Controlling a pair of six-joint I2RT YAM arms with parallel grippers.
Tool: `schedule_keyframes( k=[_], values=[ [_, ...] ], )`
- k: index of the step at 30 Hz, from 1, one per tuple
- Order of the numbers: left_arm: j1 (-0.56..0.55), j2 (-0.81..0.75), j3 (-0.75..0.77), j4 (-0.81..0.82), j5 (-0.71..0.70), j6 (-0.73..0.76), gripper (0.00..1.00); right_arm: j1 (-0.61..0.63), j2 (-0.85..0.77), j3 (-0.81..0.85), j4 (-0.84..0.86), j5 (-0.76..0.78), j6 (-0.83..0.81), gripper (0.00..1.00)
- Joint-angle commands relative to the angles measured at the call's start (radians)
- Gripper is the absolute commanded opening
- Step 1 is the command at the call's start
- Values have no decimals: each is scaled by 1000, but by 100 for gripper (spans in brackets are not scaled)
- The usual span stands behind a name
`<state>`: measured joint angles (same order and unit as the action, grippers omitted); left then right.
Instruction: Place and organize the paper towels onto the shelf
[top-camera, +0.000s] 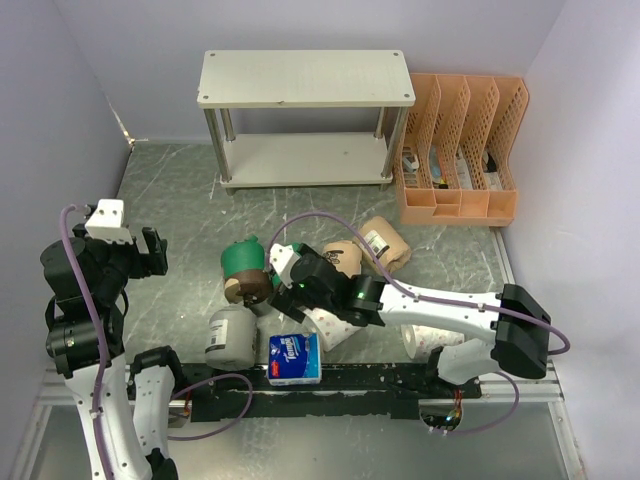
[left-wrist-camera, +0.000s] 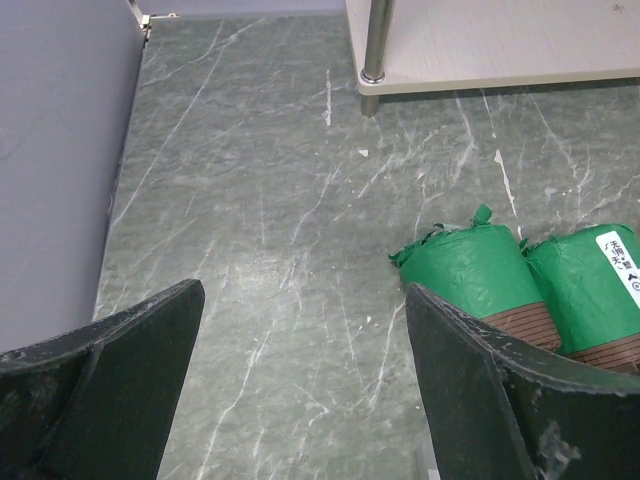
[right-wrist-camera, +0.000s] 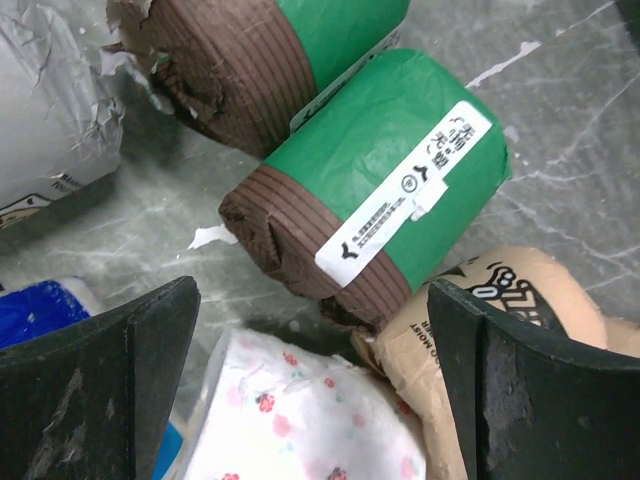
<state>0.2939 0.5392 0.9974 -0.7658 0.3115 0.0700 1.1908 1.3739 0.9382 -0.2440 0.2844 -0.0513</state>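
Note:
The paper towels lie in a loose heap at the table's middle: two brown-and-green rolls (right-wrist-camera: 370, 180) (right-wrist-camera: 250, 50), a white dotted roll (right-wrist-camera: 300, 410), a tan kraft roll (right-wrist-camera: 500, 300), a grey roll (top-camera: 232, 337) and a blue-and-white pack (top-camera: 295, 358). My right gripper (right-wrist-camera: 310, 380) hangs open over the heap, with the dotted roll and the end of one brown-and-green roll between its fingers, gripping nothing. My left gripper (left-wrist-camera: 305, 380) is open above bare table, left of the green rolls (left-wrist-camera: 475, 275). The off-white shelf (top-camera: 305, 78) stands empty at the back.
An orange perforated file organizer (top-camera: 460, 150) stands right of the shelf. A second tan roll (top-camera: 385, 243) and a white roll (top-camera: 425, 340) lie near the right arm. Grey walls close in the left and right sides. A black strip (top-camera: 340, 395) runs along the near edge.

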Motion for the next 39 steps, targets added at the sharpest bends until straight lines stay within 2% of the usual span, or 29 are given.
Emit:
schedule_keyframes(
  k=[1, 10, 12, 14, 19, 20, 21, 29, 34, 36, 39],
  values=[
    [12, -10, -3, 28, 18, -3, 94, 2, 40, -5, 63, 54, -64, 97],
    [12, -16, -13, 39, 9, 5, 94, 1, 151, 59, 29, 42, -91, 92],
    [12, -17, -13, 39, 10, 5, 94, 0, 155, 59, 47, 43, -98, 88],
    [13, -18, -13, 40, 10, 5, 94, -2, 163, 53, 59, 46, -107, 77],
    [12, -21, -13, 39, 9, 5, 94, -17, 219, 58, 48, 14, -110, 33],
    [12, -22, -13, 40, 8, 4, 94, -17, 228, 56, 52, 8, -110, 22],
    [13, -23, -13, 39, 6, 4, 94, -19, 235, 57, 53, 5, -105, 2],
    [12, -36, -12, 40, 2, 2, 94, -21, 171, 56, 60, 26, -3, 0],
    [12, -35, -13, 40, -1, 1, 93, -54, 10, 26, 186, 66, 218, 0],
    [12, -35, -13, 39, -4, 1, 94, -126, -26, 39, 192, 21, 365, 0],
    [12, -37, -13, 39, -7, -1, 93, -277, -66, 28, 252, -238, 573, 0]
  ],
)
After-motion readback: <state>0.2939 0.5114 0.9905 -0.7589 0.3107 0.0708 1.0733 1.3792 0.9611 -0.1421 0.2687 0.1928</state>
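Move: The green roll with the white label lies about 6 cm ahead of the right hand, 1 cm left and 6 cm down, its brown end nearest. At table level with it, the other green roll is 6 cm ahead and 11 cm left; the tan roll 7 cm ahead and 9 cm right; the flowered roll 3 cm back and 8 cm right. From the left hand the labelled roll is roughly 6 cm ahead, 20 cm right and 22 cm below. The labelled green roll is taken by the brown wrapping at its near end: the right hand sinks about 4 cm onto it, then shuts its fingers fully while easing a little forward and left, pinching the wrapping. It then rises some 6 cm with the wrapping in its grip, drifting slightly right and at last forward, rolling its left side up some 20 degrees and turning clockwise about 15. ##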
